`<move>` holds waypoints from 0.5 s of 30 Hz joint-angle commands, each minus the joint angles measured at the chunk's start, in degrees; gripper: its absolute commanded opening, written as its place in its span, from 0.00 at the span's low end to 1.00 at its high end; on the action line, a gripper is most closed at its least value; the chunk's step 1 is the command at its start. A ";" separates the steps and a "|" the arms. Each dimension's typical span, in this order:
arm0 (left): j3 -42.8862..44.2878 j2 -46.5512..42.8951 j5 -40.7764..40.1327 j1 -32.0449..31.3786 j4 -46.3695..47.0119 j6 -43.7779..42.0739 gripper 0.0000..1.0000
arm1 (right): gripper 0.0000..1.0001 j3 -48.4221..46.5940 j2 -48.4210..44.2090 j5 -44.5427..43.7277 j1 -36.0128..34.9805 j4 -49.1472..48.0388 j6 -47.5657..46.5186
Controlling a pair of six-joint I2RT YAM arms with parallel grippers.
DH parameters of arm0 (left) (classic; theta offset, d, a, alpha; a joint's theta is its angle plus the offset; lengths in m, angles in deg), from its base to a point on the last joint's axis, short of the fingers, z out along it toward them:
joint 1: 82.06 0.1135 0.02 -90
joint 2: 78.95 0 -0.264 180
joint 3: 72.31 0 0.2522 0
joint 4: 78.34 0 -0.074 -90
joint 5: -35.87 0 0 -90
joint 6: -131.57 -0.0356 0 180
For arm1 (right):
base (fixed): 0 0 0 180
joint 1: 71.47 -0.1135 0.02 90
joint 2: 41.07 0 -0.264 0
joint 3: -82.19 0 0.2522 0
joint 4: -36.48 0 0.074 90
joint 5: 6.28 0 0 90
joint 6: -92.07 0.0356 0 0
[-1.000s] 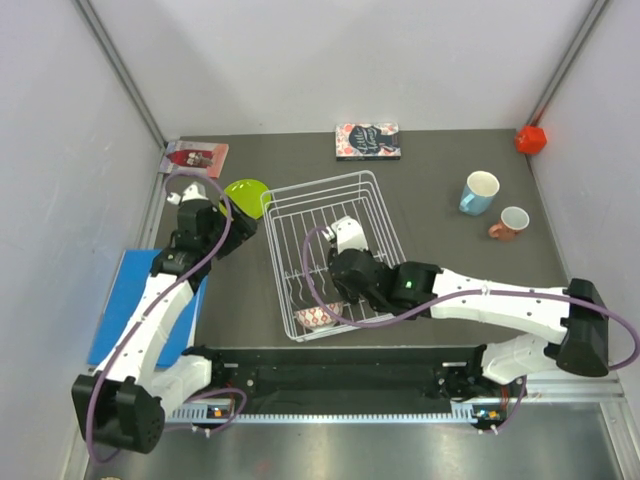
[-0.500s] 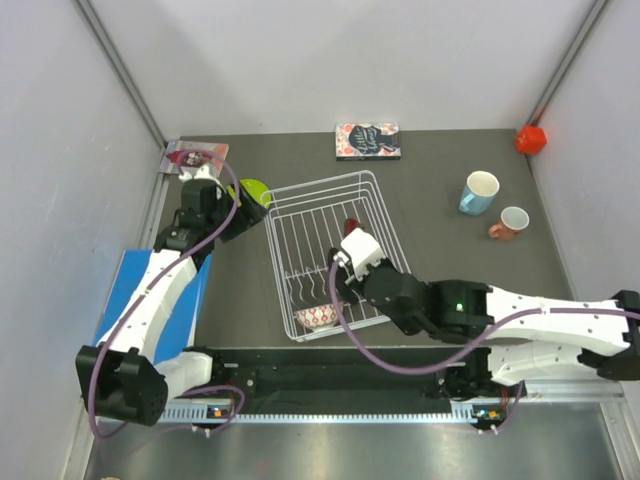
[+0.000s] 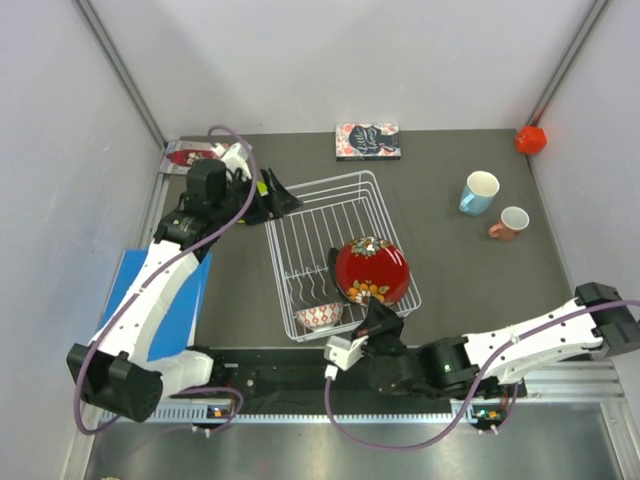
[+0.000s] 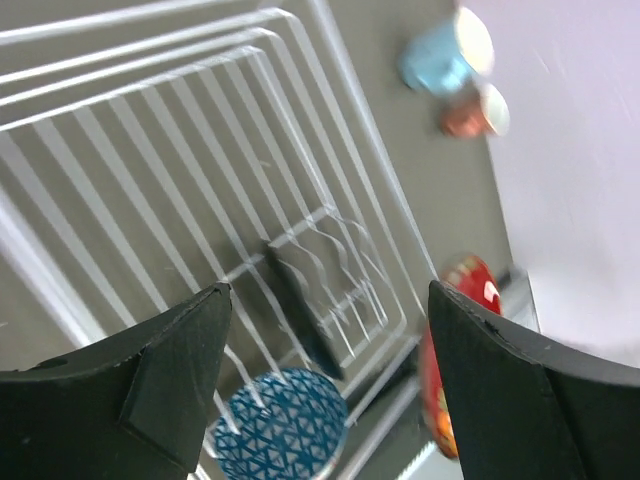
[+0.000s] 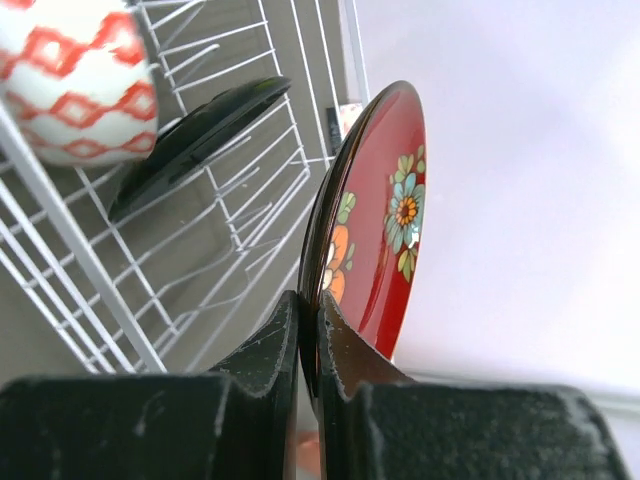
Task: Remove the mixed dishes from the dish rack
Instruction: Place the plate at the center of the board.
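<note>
The red floral plate [image 3: 372, 268] stands on edge above the near right of the white wire dish rack [image 3: 300, 215]. My right gripper [image 3: 381, 312] is shut on its lower rim; the right wrist view shows both pads pinching the red plate [image 5: 385, 225] at the gripper [image 5: 311, 312]. A black plate [image 5: 195, 140] leans in the rack's slots, and a small patterned bowl [image 3: 320, 317] sits in the near corner. My left gripper [image 3: 279, 196] hangs open and empty over the rack's far left corner, looking down on rack [image 4: 180, 170], bowl [image 4: 280, 425] and black plate [image 4: 305, 300]. Only a sliver of the lime-green plate [image 3: 262, 188] shows.
A light-blue mug [image 3: 480, 192] and a salmon-pink mug [image 3: 511, 222] stand on the table to the right. Two books [image 3: 368, 141] [image 3: 195, 158] lie at the back, a red cube [image 3: 531, 139] in the far right corner, a blue pad [image 3: 150, 300] at the left.
My right arm has drawn back toward the near edge and lifted the red plate up out of the rack. My left gripper has left the green plate, swung toward the rack and opened wider.
</note>
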 commanded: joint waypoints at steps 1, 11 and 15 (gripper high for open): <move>4.18 0.19 5.27 -6.01 -2.41 -5.03 0.84 | 0.00 2.66 0.75 -6.62 -2.39 -17.04 -16.06; 0.67 0.19 7.47 -13.05 -3.64 -7.67 0.82 | 0.00 3.20 3.21 -5.22 -3.89 -23.84 -22.94; -1.44 -0.60 7.65 -16.13 -1.28 -7.41 0.81 | 0.00 2.41 4.00 -4.69 -3.88 -23.93 -22.67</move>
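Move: The red plate is pinched near its rim in the right fingers, its middle about 6 cm ahead of them and 2 cm above. From the left gripper, the plate's middle is roughly 13 cm back, 17 cm right and 6 cm below. In the rack, the dark plate is some 10 cm back, 11 cm right and 15 cm below the left gripper; the bowl is 18 cm back, 7 cm right and 18 cm below. The left gripper is about 19 cm ahead, 17 cm left and 7 cm above the right hand. Bring the left gripper back and to the right in equal parts, about 10 cm in all and nearly level, across the rack towards the red plate, fingers still wide open and turning some 20 degrees clockwise. With the right hand keep the pinch on the plate's rim, ease it about 2 cm left and slightly back, and tip its fingers up around 10 degrees. ##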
